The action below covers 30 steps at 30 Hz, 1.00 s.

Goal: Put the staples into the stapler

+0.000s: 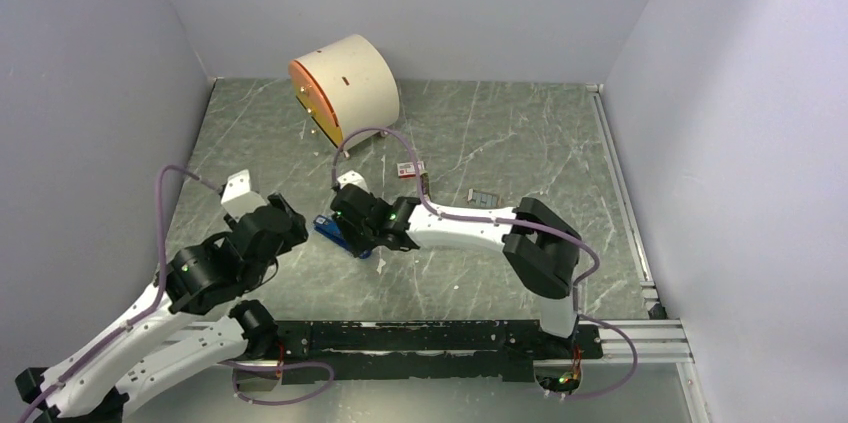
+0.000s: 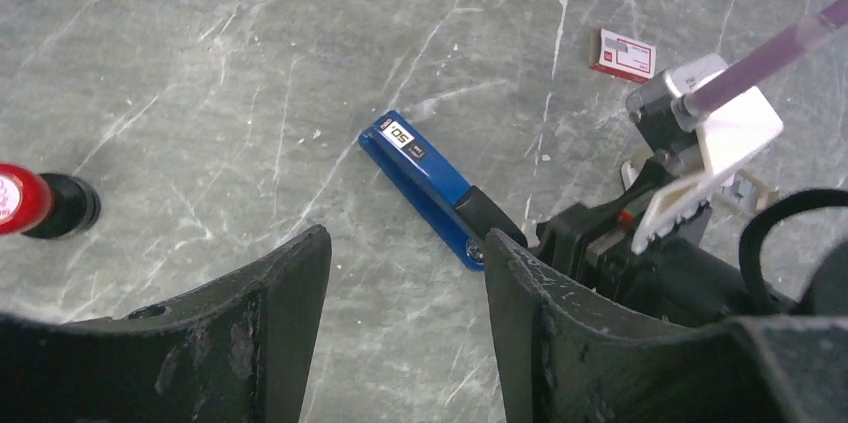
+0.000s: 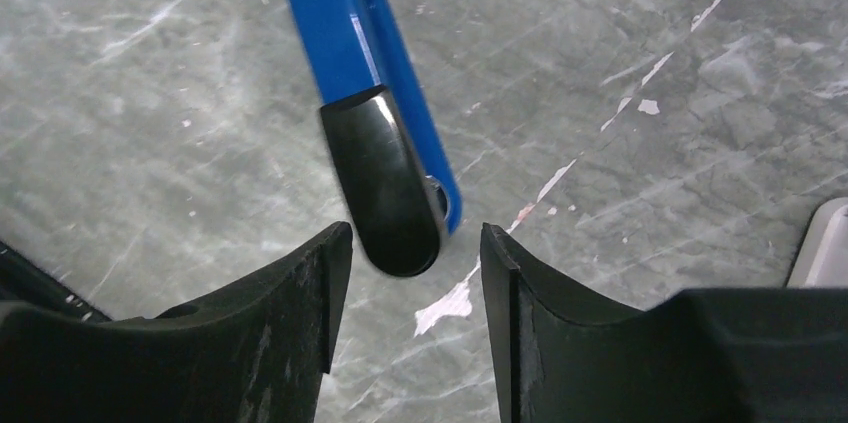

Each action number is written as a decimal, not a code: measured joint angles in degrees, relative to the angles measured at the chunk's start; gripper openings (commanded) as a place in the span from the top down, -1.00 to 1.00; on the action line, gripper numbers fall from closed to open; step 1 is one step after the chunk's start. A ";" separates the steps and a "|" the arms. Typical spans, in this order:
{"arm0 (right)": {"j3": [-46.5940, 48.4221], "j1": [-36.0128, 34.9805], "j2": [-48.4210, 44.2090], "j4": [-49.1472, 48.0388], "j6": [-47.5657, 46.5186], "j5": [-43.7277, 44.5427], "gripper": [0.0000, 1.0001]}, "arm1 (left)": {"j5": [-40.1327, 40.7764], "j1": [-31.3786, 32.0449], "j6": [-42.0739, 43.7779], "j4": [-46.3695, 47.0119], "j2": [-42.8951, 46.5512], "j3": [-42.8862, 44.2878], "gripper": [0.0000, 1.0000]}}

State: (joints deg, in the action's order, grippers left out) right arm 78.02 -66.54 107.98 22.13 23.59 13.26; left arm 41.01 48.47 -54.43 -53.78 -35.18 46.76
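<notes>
The blue stapler [image 1: 330, 232] lies flat on the marble table, closed, with a white label at one end and a black part at the other [image 3: 385, 183]. My right gripper [image 3: 415, 238] hovers open just short of that black end, nothing between its fingers. It sits over the stapler [image 1: 350, 235] in the top view. My left gripper [image 2: 405, 243] is open too, its fingertips high above the table, only bare table between the jaws. A small flat grey strip [image 1: 483, 197], likely the staples, lies to the right beside the right forearm.
A red-and-white small box [image 1: 410, 169] lies behind the right gripper. A cream cylinder with an orange face [image 1: 345, 88] stands at the back. A red-and-black object [image 2: 40, 203] lies to the left in the left wrist view. Grey walls enclose the table.
</notes>
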 measured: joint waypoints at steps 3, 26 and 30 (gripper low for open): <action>0.11 1.40 2.12 -0.42 -0.55 -1.55 0.02 | 0.87 -0.02 -2.89 -0.87 3.06 -1.99 -0.27; -16.26 7.28 -10.08 -5.11 15.72 -2.32 0.73 | -25.38 -0.02 -2.91 36.54 -13.99 -25.68 -0.26; -22.05 7.91 -14.73 -6.67 21.79 -3.06 0.74 | -31.12 -0.02 -1.44 47.08 -20.74 -26.82 -0.09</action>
State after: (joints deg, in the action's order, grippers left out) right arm 55.96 -58.63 93.25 15.46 45.39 10.20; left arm 9.89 48.45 -55.88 -6.70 -55.92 19.94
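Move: The black cap end of the blue stapler lies just under the right gripper, about 1 cm ahead and 3 cm below. From that hand the opened grey stapler lies some 15 cm right and 10 cm farther out, and the staples box about 12 cm right and 20 cm out, both on the table. From the left hand, the black cap end is roughly 12 cm right, 3 cm ahead and 16 cm lower. Sink the right gripper about 2.5 cm and close its fingers on the stapler's black end; then, keeping the grip, carry that end some 8 cm right, turning clockwise and tipping the fingers down. Meanwhile bring the left gripper, still open, down about 15 cm and then also right some 13 cm, turning clockwise towards the stapler's near end. ##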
